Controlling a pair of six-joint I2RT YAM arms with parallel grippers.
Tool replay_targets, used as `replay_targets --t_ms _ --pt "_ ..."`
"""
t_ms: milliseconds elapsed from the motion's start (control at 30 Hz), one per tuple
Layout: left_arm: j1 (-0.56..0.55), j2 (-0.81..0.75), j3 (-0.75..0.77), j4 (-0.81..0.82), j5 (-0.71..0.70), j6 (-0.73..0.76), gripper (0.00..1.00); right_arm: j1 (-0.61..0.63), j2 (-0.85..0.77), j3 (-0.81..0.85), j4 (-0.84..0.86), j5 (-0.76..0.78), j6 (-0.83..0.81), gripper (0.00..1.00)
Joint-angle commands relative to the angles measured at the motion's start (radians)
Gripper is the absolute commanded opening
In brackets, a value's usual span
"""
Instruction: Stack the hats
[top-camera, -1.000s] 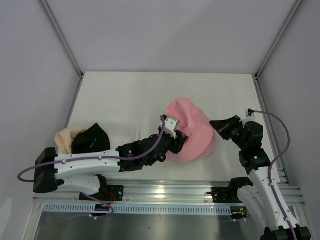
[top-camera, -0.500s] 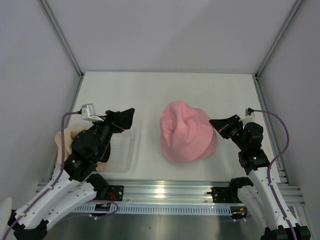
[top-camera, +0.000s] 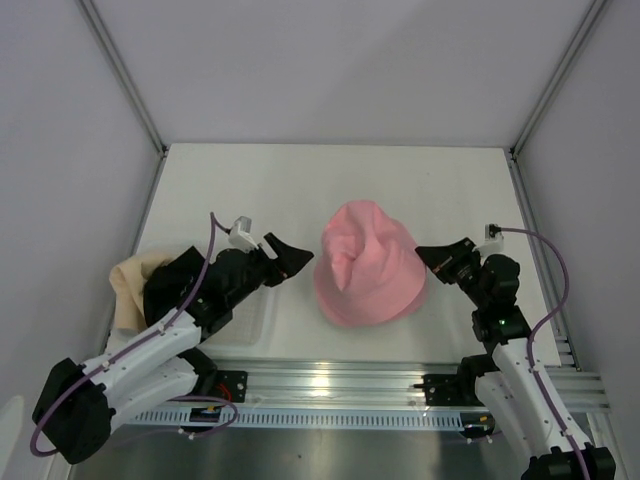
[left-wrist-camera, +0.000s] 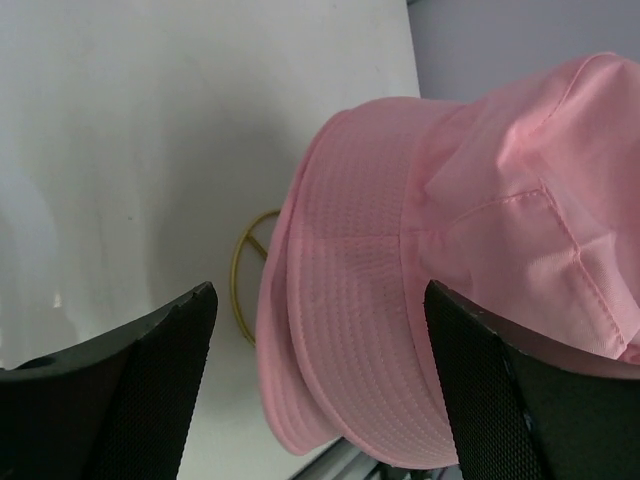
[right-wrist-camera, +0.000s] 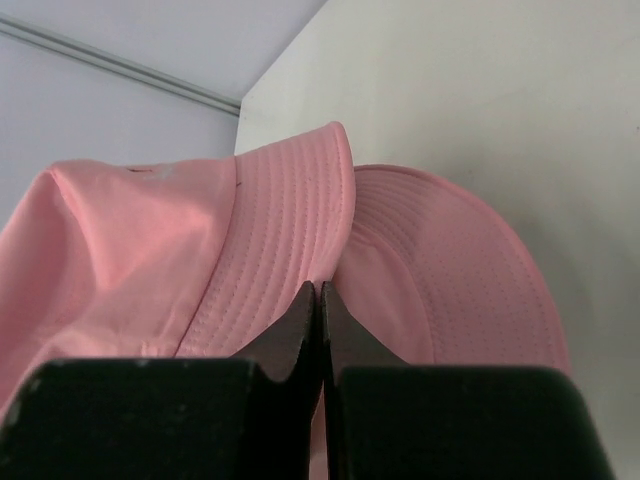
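Observation:
One rumpled pink hat hangs above mid-table from my right gripper; in the right wrist view one part of its brim (right-wrist-camera: 270, 235) overlaps another. My left gripper (top-camera: 293, 256) is open just left of the hat, its fingers (left-wrist-camera: 140, 390) wide apart with the pink hat's brim (left-wrist-camera: 345, 300) ahead of them, untouched. At the hat's right edge my right gripper (top-camera: 425, 254) is shut, its tips (right-wrist-camera: 320, 292) pinching the brim. A black hat (top-camera: 172, 285) sits over a beige hat (top-camera: 124, 285) at the left, partly hidden by my left arm.
A clear shallow tray (top-camera: 255, 318) lies under my left forearm near the front. A thin yellow loop (left-wrist-camera: 243, 270) lies on the table beside the pink brim. Grey walls close in the table on the left, back and right.
My left gripper let go of the pink hat and opened, swung away to the left, then came back toward the hat. The pink hat shifted slightly left. The right gripper barely moved.

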Motion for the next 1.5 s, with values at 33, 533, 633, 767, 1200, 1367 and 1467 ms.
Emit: replay_targets --t_ms 33,533,633,767,1200,1367,1467 --pt "0.018 0.057 -0.003 0.206 0.13 -0.079 0.84 0.001 -0.031 -0.05 0.069 0.024 -0.049 0.0" --pt "0.018 0.226 -0.073 0.436 0.245 -0.247 0.69 -0.001 -0.017 -0.071 0.122 0.024 -0.052 0.0" --pt "0.018 0.232 -0.069 0.448 0.246 -0.244 0.63 -0.001 -0.003 -0.071 0.124 0.018 -0.054 0.0" --pt "0.018 0.27 -0.064 0.476 0.278 -0.25 0.56 -0.001 0.007 -0.076 0.132 0.017 -0.049 0.0" --pt "0.018 0.402 -0.113 0.72 0.31 -0.25 0.67 0.001 0.012 -0.074 0.118 0.02 -0.061 0.0" --pt "0.018 0.445 -0.13 0.853 0.33 -0.268 0.52 0.002 0.013 -0.076 0.116 0.024 -0.063 0.0" --pt "0.018 0.5 -0.141 0.985 0.351 -0.291 0.38 0.002 0.013 -0.076 0.113 0.024 -0.064 0.0"
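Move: The top pink hat's middle is about 15 cm to the left hand's right, straight ahead as 0 and roughly level; the near edge of its brim is only some 6 cm right and 2 cm lower. The lower pink hat lies beneath it, about 16 cm right, 2 cm back and 5 cm below the left hand. From the right hand, which holds the opposite brim edge, the top hat's middle is about 10 cm left, 2 cm back, roughly level. Left hand goes about 6 cm right to the top hat's near brim, rolling, fingers half closing; right keeps its pinch. ##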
